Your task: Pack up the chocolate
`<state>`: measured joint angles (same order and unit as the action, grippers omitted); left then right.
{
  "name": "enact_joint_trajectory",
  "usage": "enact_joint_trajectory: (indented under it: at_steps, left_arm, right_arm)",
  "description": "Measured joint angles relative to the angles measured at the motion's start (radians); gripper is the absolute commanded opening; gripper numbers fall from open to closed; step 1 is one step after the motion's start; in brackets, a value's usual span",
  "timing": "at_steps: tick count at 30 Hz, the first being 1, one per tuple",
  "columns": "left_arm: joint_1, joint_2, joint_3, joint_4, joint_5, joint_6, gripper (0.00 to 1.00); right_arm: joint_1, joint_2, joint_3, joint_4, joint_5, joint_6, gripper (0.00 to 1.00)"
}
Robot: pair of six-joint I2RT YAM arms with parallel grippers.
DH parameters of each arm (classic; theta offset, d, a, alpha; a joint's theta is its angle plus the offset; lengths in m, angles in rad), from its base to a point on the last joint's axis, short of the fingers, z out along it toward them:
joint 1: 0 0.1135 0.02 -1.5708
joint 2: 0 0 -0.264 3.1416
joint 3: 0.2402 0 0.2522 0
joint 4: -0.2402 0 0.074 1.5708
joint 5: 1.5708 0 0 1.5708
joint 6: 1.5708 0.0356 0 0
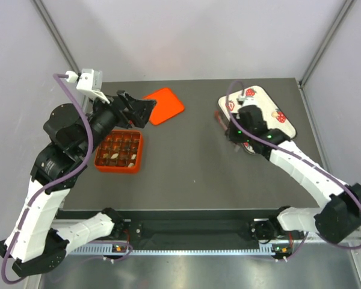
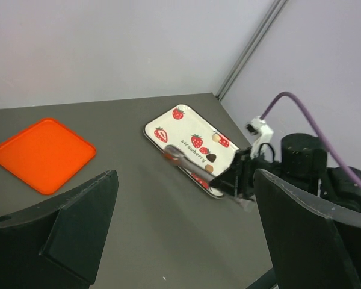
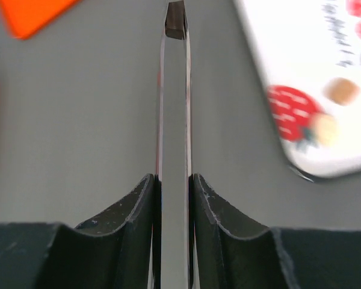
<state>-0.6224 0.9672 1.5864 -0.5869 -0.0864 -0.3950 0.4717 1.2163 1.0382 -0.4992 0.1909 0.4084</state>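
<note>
My right gripper (image 3: 174, 186) is shut on a pair of metal tongs (image 3: 174, 120). The tongs pinch one dark brown chocolate (image 3: 175, 19) at their tip, above the grey table just left of the strawberry tray (image 3: 301, 54). More chocolate lies on that tray: a brown piece (image 3: 340, 90) and a pale one (image 3: 325, 128), and in the left wrist view a dark piece (image 2: 211, 157). The orange-red box (image 1: 98, 164) at the left holds several chocolates in its compartments. My left gripper (image 1: 141, 108) hangs open over the table behind the box, with nothing between its fingers.
A flat orange lid (image 1: 164, 105) lies at the back, between the box and the tray. The tray (image 1: 265, 105) sits at the back right, near the enclosure wall. Grey table stretches between box and tray.
</note>
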Motion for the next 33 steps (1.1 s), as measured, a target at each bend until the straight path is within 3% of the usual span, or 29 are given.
enact_joint_trajectory:
  at_steps: [10, 16, 22, 33]
  left_arm:
    - [0.000, -0.016, 0.029, 0.000, 0.003, -0.003, 0.99]
    - [0.000, -0.026, 0.037, -0.001, 0.004, -0.003, 0.99]
    - [0.000, -0.034, 0.048, -0.004, 0.008, -0.003, 0.99]
    - [0.000, -0.058, 0.056, -0.004, 0.015, -0.003, 0.99]
  right_arm:
    - [0.375, 0.355, 0.244, 0.240, -0.024, 0.036, 0.23]
    - [0.528, 0.549, 0.427, 0.316, -0.034, -0.008, 0.24]
    - [0.608, 0.698, 0.576, 0.359, -0.062, -0.043, 0.24]
    - [0.661, 0.874, 0.666, 0.370, -0.086, -0.073, 0.26]
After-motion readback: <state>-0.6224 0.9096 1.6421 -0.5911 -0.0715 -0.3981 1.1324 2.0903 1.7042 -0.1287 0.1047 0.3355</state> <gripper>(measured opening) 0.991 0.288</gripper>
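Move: The chocolate box, where the piece held in the right hand's tongs is to go, lies about 51 cm to that hand's left, level with it fore and aft and some 17 cm lower. On the table, 18 cm below the hand, the orange lid sits about 22 cm ahead and 32 cm left, the strawberry tray about 16 cm ahead and 14 cm right. From the left hand the box is about 9 cm ahead, 22 cm left and 47 cm below. Keeping its grip on the tongs with the brown chocolate piece at their tips, the right hand sweeps fast to the left, about 40 cm, away from the strawberry tray to the chocolate box, swinging round some 45 degrees counter-clockwise so that the tongs point left and forward over the box. It draws back slightly on the way, rises a little at first, then slows and sinks about 6 cm towards the cells, while the open, empty left hand eases a few centimetres up and back. ##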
